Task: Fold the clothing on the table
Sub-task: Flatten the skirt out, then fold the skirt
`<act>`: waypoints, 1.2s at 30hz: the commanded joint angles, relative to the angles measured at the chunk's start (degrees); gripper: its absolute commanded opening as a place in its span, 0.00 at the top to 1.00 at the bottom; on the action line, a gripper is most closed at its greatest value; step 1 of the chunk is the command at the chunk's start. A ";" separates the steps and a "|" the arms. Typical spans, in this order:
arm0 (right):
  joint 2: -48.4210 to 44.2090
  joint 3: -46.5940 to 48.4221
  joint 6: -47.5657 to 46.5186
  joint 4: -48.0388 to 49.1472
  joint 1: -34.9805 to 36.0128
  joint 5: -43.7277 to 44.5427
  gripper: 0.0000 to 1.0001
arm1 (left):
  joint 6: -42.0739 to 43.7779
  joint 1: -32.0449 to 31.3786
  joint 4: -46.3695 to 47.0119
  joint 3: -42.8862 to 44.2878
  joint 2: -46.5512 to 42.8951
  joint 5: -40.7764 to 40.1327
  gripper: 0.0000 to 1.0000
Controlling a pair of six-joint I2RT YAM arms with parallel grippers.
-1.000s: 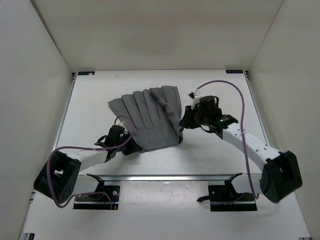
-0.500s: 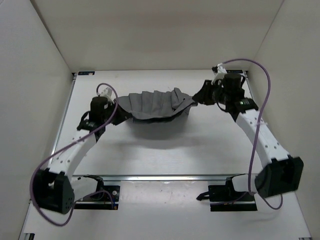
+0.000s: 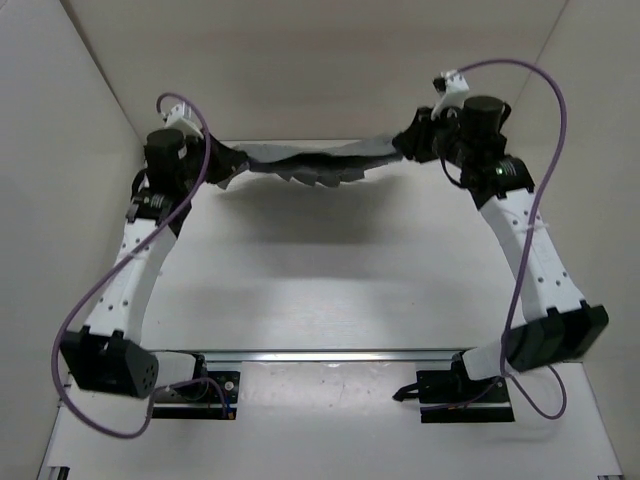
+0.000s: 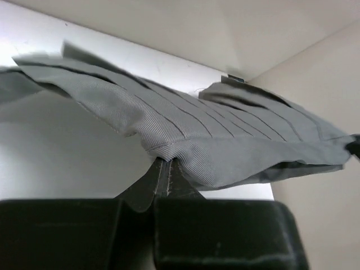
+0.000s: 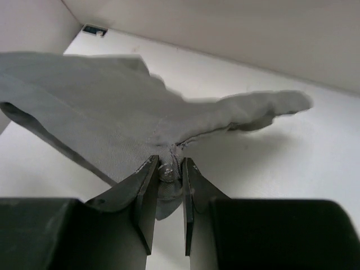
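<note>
The clothing [image 3: 315, 166], a grey pleated skirt, hangs stretched in the air between both arms, high over the far part of the table [image 3: 330, 290]. My left gripper [image 3: 218, 166] is shut on its left corner; in the left wrist view its jaws pinch a folded edge of the clothing [image 4: 225, 140] right at my left gripper's [image 4: 165, 164] tips. At the other end my right gripper [image 3: 408, 146] is shut on the right corner. In the right wrist view my right gripper [image 5: 169, 167] clamps a bunched bit of the clothing [image 5: 95, 107] with a metal button in it.
White walls [image 3: 300, 60] enclose the table on the left, back and right. A metal rail [image 3: 330, 355] and two black arm mounts run along the near edge. Purple cables loop from both arms.
Both arms have risen and swung toward the back, moving apart. The skirt went from lying on the table to hanging stretched in the air between the grippers.
</note>
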 commanded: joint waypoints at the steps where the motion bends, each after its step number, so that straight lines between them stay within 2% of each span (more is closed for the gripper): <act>1: -6.20 -13.65 1.51 4.00 -1.82 -1.44 1.00 | -0.48 -0.95 0.73 -12.89 -7.03 -0.64 1.00; 2: -8.13 -19.17 1.52 4.45 -1.74 -1.88 1.00 | -0.66 -1.56 1.78 -15.56 -8.18 -0.64 1.00; 5: -11.40 -30.62 3.62 5.16 -1.39 -1.98 1.00 | -2.50 -3.67 4.34 -32.05 -13.80 0.76 1.00; 8: -16.48 -43.70 5.30 4.02 -0.17 -2.16 1.00 | -5.13 -5.69 6.45 -44.89 -20.12 2.17 1.00; 11: -22.28 -50.92 6.44 -0.53 0.45 -1.54 1.00 | -4.97 -7.81 2.08 -52.47 -27.15 2.00 1.00; 16: -33.09 -55.34 6.97 -11.70 1.07 -1.18 1.00 | -4.96 -9.30 -8.31 -56.36 -39.29 3.31 1.00; 18: -36.00 -53.60 6.97 -16.70 0.54 -1.19 1.00 | -6.98 -9.66 -11.82 -55.06 -44.03 3.84 1.00; 20: -37.76 -51.49 6.53 -19.44 0.10 -1.36 1.00 | -8.92 -10.36 -12.18 -52.33 -44.93 4.19 1.00; 23: -36.38 -46.57 4.69 -21.29 -2.53 -4.42 0.99 | -9.36 -9.57 -9.46 -48.02 -42.39 5.25 1.00; 26: -31.38 -41.30 2.84 -19.46 -4.38 -5.41 1.00 | -7.87 -6.86 -6.48 -44.33 -36.33 5.51 1.00; 28: -26.97 -37.34 2.14 -16.83 -5.78 -5.75 1.00 | -7.43 -4.04 -2.54 -39.86 -29.06 8.04 1.00; 31: -17.31 -30.93 4.76 -9.90 -8.15 -8.82 1.00 | -7.42 -1.14 3.70 -34.85 -18.00 7.28 0.96; 33: -8.29 -30.04 6.70 -3.65 -8.42 -10.93 1.00 | -7.69 -0.17 6.51 -32.46 -11.20 6.74 0.96; 36: 3.05 -25.75 6.71 0.49 -7.46 -9.98 1.00 | -8.92 1.76 12.41 -30.53 -1.01 8.67 0.99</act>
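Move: Both hands hold the skirt's top edge in the air. The bare table it comes down to lies about 33 cm below the left hand, 8 cm back and 15 cm right; from the right hand some 38 cm below, 8 cm back and 15 cm left. The skirt's body billows about 4 cm ahead of the left hand, 15 cm right and 7 cm lower. The right-held corner is roughly 31 cm right of the left hand, level fore and aft, 5 cm higher. Down and back in one quick swing, both hands bring the stretched top edge some 27 cm lower and 22 cm nearer the base, fingers tipping 30 to 40 degrees further down. They then lift it about 10 cm and sweep forward some 13 cm, easing the tilt slightly; both grips hold throughout. ##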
